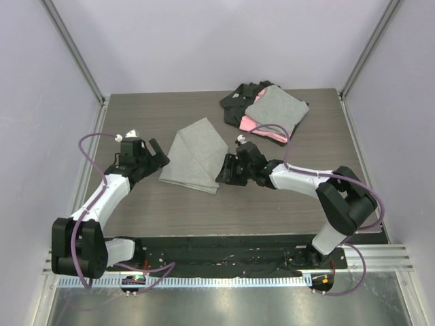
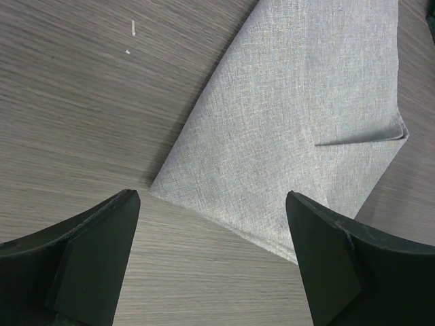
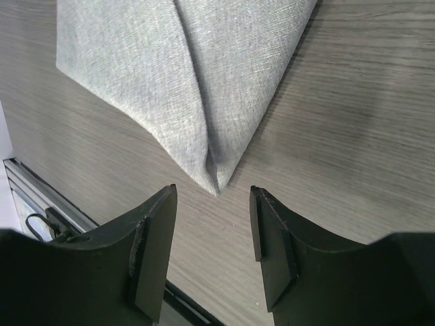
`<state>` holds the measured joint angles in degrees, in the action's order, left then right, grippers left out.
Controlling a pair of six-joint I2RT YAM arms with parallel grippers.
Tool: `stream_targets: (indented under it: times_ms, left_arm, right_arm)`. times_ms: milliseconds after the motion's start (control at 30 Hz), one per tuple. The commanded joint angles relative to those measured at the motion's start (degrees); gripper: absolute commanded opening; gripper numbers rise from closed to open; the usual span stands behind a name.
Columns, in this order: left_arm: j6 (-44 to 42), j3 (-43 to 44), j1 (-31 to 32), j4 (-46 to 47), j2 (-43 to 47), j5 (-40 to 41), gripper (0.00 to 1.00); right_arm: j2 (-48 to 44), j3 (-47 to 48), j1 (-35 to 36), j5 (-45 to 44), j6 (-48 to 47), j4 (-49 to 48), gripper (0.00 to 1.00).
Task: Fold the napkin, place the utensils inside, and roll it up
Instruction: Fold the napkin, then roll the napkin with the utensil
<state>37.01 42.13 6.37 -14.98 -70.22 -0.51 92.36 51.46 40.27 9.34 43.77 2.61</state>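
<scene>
The light-grey napkin [image 1: 194, 156] lies folded flat on the wooden table, its layers overlapping at an angle. My left gripper [image 1: 162, 155] stands wide open at its left corner. In the left wrist view that gripper [image 2: 212, 198] holds nothing, and the napkin [image 2: 299, 115] lies just past the fingertips. My right gripper [image 1: 221, 174] is open at the napkin's near right corner. In the right wrist view the folded tip of the napkin [image 3: 183, 75] points into the gap of the gripper [image 3: 212, 191] without touching either finger. The utensils are out of view.
A pile of folded cloths [image 1: 269, 109], grey over pink and black, sits at the back right of the table. A metal rail [image 3: 41, 197] runs along the table's near edge. Two small white specks [image 2: 133, 27] lie on the wood left of the napkin.
</scene>
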Motion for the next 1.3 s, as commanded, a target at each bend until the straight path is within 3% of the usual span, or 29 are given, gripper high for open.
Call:
stream_targets:
  times_ms: [0,733,1000,1133,1267]
  left_arm:
    - [2.2,-0.1,-1.9,-0.1,0.0,-3.0,0.95]
    - [3.0,-0.6,-3.1,-0.2,-0.2,-3.3,0.95]
    - [3.7,-1.7,-3.2,-0.4,0.8,-4.1,0.95]
    - [4.6,-4.1,-3.2,-0.2,1.8,-5.3,0.94]
    - [5.8,-7.3,-3.1,1.0,3.2,-7.3,0.93]
  right_arm:
    - [3.0,0.5,0.1,2.3,4.0,-7.0,0.55]
    - [12.0,2.5,1.3,3.2,5.4,-6.0,0.43]
    - [12.9,3.7,1.5,2.1,3.7,-3.3,0.1]
    - [12.1,5.0,1.5,1.1,1.8,-0.4,0.01]
    - [9.9,5.2,0.6,0.5,-1.0,2.6,0.01]
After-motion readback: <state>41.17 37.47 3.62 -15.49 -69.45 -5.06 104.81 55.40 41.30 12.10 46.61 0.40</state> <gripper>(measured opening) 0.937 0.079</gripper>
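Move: The napkin's near-right corner lies about 5 cm below the right hand, some 3 cm to its left and about level with it fore and aft. From the right hand, the folded napkin's middle is some 15 cm ahead and 11 cm left, and its near-left corner roughly 5 cm ahead and 27 cm left. From the left hand, that near-left corner lies about 9 cm below, 4 cm back and 2 cm left. Down goes the right hand, about 5 cm and drifting some 2 cm left, fingers tipping a little steeper, onto the napkin's near-right corner; its half-open fingers then close and pinch the cloth there. The left hand hovers wide open, then late on starts down and back, 2 to 3 cm, towards the near-left corner without touching it. ##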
